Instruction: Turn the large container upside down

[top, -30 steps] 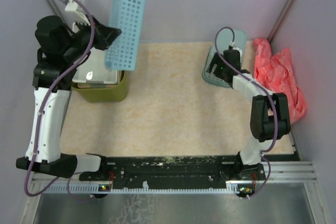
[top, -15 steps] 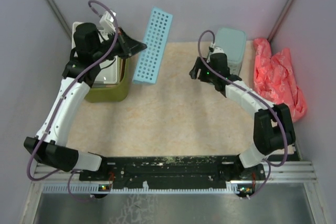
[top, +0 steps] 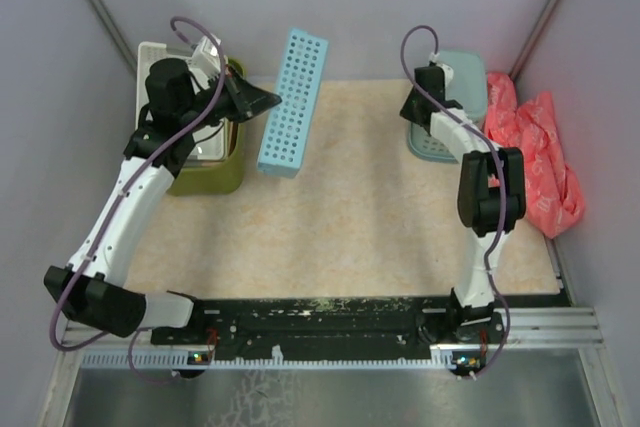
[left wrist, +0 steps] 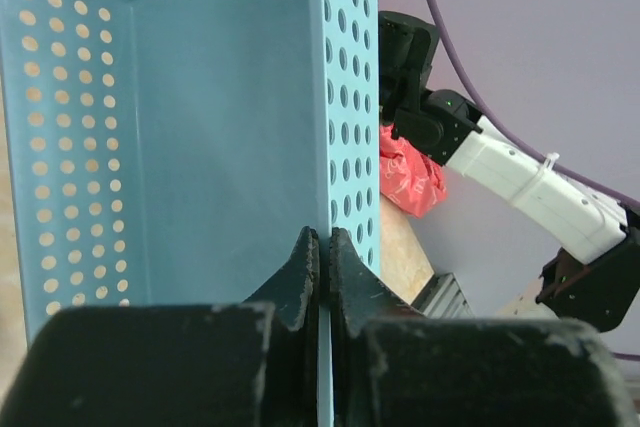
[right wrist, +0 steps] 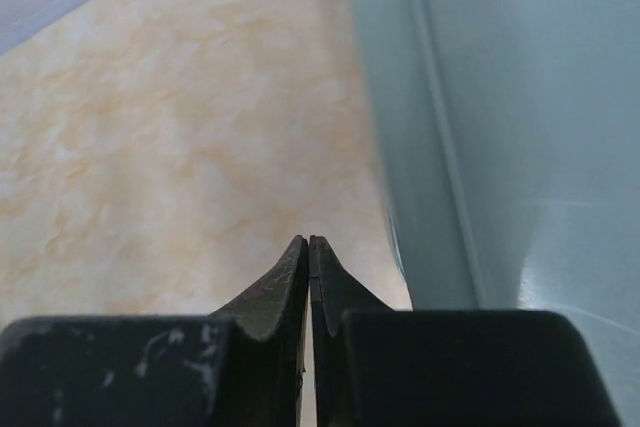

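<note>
A deep olive-green tub stands at the back left of the table under my left arm, with a white tray (top: 156, 53) resting in it. My left gripper (top: 268, 100) is shut on the side wall of the large container, a light-blue perforated basket (top: 292, 102), held tilted above the mat just right of the tub. The left wrist view shows the fingers (left wrist: 300, 267) pinching that blue wall (left wrist: 200, 127). My right gripper (top: 414, 113) is shut on nothing, its tips (right wrist: 308, 243) a hand's width above the mat beside a pale teal container (right wrist: 520, 147).
The pale teal container (top: 450, 97) sits at the back right. A crumpled red bag (top: 540, 147) lies against the right wall. Purple walls close in the back and sides. The beige mat (top: 350, 207) lies between the arms.
My left arm has swung the blue basket right and down from over the tub. My right gripper has closed and moved back to the teal container's left side.
</note>
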Tool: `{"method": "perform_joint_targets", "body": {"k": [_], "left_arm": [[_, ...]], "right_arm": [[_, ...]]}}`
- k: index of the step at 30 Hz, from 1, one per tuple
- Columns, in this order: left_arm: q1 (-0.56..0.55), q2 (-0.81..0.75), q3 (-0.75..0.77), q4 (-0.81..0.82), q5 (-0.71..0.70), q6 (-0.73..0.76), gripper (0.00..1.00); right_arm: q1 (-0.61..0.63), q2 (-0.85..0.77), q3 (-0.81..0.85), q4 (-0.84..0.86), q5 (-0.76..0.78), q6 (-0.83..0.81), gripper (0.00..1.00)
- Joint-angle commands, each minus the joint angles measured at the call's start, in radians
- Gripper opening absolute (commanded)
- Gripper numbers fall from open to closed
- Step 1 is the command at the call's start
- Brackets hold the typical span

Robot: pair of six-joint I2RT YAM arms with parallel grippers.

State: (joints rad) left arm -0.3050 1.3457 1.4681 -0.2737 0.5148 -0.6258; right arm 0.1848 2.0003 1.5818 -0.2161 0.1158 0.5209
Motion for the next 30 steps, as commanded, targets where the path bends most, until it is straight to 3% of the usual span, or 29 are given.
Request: {"method": "perform_joint_targets", "body": {"k": [1, 6, 9, 10, 13, 15, 19, 26, 30], "left_arm": [[-0.002, -0.016, -0.050, 0.131, 0.061, -0.040, 0.00], [-0.034, 0.064, -0.085, 0.269, 0.168, -0.137, 0.00], [-0.071, 0.090, -0.134, 0.364, 0.242, -0.220, 0.00], [-0.096, 0.093, -0.174, 0.403, 0.259, -0.255, 0.00], [-0.164, 0.115, -0.239, 0.491, 0.256, -0.317, 0.00], [-0.189, 0.147, -0.274, 0.622, 0.268, -0.397, 0.00], [-0.192, 0.229, -0.298, 0.839, 0.285, -0.536, 0.00], [-0.154, 0.501, -0.295, 1.286, 0.304, -0.914, 0.00], [-0.150, 0.621, -0.242, 1.377, 0.307, -1.012, 0.00]], "right_arm": [[-0.030, -0.109, -0.013, -0.057, 0.130, -0.010, 0.05], [-0.031, -0.274, -0.081, -0.058, -0.083, -0.045, 0.16], [-0.033, -0.463, -0.165, -0.136, -0.200, -0.090, 0.22], [-0.034, -0.543, -0.212, -0.159, -0.220, -0.107, 0.29], [-0.033, -0.824, -0.405, -0.213, -0.135, -0.137, 0.74], [-0.034, -0.959, -0.488, -0.272, -0.046, -0.141, 0.89], [-0.038, -1.109, -0.513, -0.364, 0.025, -0.169, 0.91], [-0.038, -1.152, -0.437, -0.490, 0.037, -0.184, 0.92], [-0.038, -1.182, -0.465, -0.477, -0.009, -0.141, 0.92]]}}
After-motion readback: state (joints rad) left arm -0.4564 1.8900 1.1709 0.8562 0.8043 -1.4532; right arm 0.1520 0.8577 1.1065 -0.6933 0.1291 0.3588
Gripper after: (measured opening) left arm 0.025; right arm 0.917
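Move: The left gripper already holds the blue container by a long rim; the container's middle is about 7 cm ahead, 5 cm right and 9 cm below. Its place, the clear middle table, is some 20 cm right, 2 cm ahead and 38 cm down; the white basket is 23 cm left, 18 cm ahead, 25 cm below. From the shut right gripper, the overturned green container is about 9 cm ahead and 11 cm right, slightly lower; the blue container is 25 cm left, 13 cm back, 17 cm higher. Keep the left grip on the blue container's rim and swing it right and down, about 13 cm each way, over the clear middle table, tipping its raised far end down and turning it some 25 degrees clockwise. With the right gripper, nudge a little farther right at the green container, then pull away back and up, opening wide and ending to the right of the blue container. ##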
